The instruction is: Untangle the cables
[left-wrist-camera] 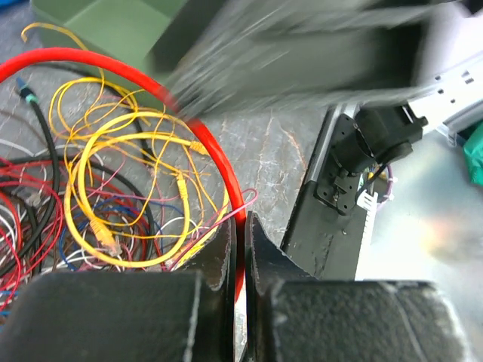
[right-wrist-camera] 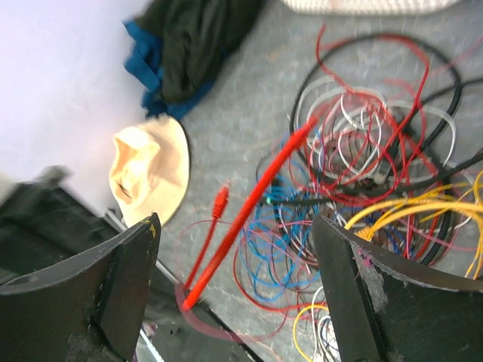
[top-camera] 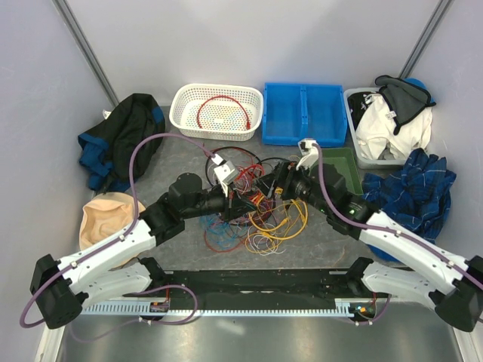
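The cables (top-camera: 256, 205) lie in a tangle of red, yellow, blue, black and white loops at the table's middle. My left gripper (top-camera: 230, 200) is at the tangle's left side, and in the left wrist view the left gripper (left-wrist-camera: 240, 223) is shut on a thick red cable (left-wrist-camera: 113, 64) that arcs over yellow loops (left-wrist-camera: 128, 188). My right gripper (top-camera: 273, 184) hovers over the tangle's upper right. In the right wrist view the right gripper (right-wrist-camera: 234, 264) stands wide open, with the slack red cable (right-wrist-camera: 256, 196) and its plug end (right-wrist-camera: 219, 200) below the gap, untouched.
A white basket (top-camera: 181, 113) at the back holds one red cable (top-camera: 223, 105). Beside it stand a blue bin (top-camera: 303, 113), a green bin (top-camera: 343, 167) and a clear bin of clothes (top-camera: 389, 124). Dark clothing (top-camera: 121, 139) and a beige hat (top-camera: 109, 217) lie left, a blue plaid cloth (top-camera: 413, 192) right.
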Controlling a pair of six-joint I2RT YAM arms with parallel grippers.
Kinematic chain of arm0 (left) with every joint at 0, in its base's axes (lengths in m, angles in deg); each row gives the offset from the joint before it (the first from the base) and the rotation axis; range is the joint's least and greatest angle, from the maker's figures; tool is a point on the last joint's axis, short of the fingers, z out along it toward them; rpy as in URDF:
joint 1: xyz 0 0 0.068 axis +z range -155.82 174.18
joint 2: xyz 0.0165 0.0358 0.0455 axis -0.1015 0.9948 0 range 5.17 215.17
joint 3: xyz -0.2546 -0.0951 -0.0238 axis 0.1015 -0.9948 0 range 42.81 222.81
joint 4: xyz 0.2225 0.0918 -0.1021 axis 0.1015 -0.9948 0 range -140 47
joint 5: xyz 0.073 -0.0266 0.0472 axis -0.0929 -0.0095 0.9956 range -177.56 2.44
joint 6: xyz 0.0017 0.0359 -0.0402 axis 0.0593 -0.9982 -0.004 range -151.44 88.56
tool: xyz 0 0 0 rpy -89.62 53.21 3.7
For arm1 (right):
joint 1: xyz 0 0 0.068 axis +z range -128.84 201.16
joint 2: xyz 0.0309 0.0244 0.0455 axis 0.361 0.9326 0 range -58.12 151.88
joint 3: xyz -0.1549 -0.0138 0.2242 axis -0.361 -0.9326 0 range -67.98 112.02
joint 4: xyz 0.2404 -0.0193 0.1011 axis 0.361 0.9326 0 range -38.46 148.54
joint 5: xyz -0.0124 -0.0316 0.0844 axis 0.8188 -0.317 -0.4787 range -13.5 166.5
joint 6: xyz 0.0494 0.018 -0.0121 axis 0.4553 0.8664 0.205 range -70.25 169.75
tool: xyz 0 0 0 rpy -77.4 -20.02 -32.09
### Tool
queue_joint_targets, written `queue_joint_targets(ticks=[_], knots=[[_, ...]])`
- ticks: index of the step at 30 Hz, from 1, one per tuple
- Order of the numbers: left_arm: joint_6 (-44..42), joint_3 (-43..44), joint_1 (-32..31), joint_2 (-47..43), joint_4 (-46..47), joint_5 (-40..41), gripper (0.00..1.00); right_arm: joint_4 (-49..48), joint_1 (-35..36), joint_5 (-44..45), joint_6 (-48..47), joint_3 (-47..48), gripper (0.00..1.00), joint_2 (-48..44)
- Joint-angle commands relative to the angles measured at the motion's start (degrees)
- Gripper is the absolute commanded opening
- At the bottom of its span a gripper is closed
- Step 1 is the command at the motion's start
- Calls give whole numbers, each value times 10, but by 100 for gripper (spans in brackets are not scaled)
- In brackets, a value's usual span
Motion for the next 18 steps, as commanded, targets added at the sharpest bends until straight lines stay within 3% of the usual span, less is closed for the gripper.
queue_joint_targets(ticks=[1,5,6,8,9,12,14,15,18], knots=[[-46,5,-6,-14,20,12,2,-26,-3,-45,24,27,88,37],[-47,5,-10,-12,20,12,2,-62,-2,-61,33,21,76,46],[-45,4,-12,-9,19,14,2,-65,-2,-63,33,22,60,47],[-34,7,-12,-7,13,25,2,-64,-2,-57,30,27,43,51],[-29,18,-12,-5,-6,35,6,-64,-3,-51,26,28,27,48],[-12,61,-12,3,-74,112,46,-55,-2,-14,11,28,0,31],[4,79,-12,3,-135,199,77,-40,-2,8,-1,36,0,16],[10,90,-12,2,-152,224,99,-35,-2,21,-6,38,0,13],[38,104,-11,-12,-194,329,100,-10,-2,44,-30,56,0,7]])
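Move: My left hand holds the red cable in its shut fingers. The stretch I want for my open right hand lies about 2 cm to its left and 2 cm below; from my left hand it is some 6 cm ahead and 2 cm to the right, about 1 cm higher. On the table roughly 22 cm below my right hand, the yellow coil sits 11 cm back and 6 cm right, and the red-white tangle 8 cm left, 1 cm ahead. I pass the red cable over in mid-air: my right hand dips and slides left about 2.5 cm each way around it, shuts and pinches it, then eases back up and a little right. My left hand keeps still and gripping until those fingers are closing, then opens wide and moves about 4 cm forward and left, turning some 15 degrees counter-clockwise. ##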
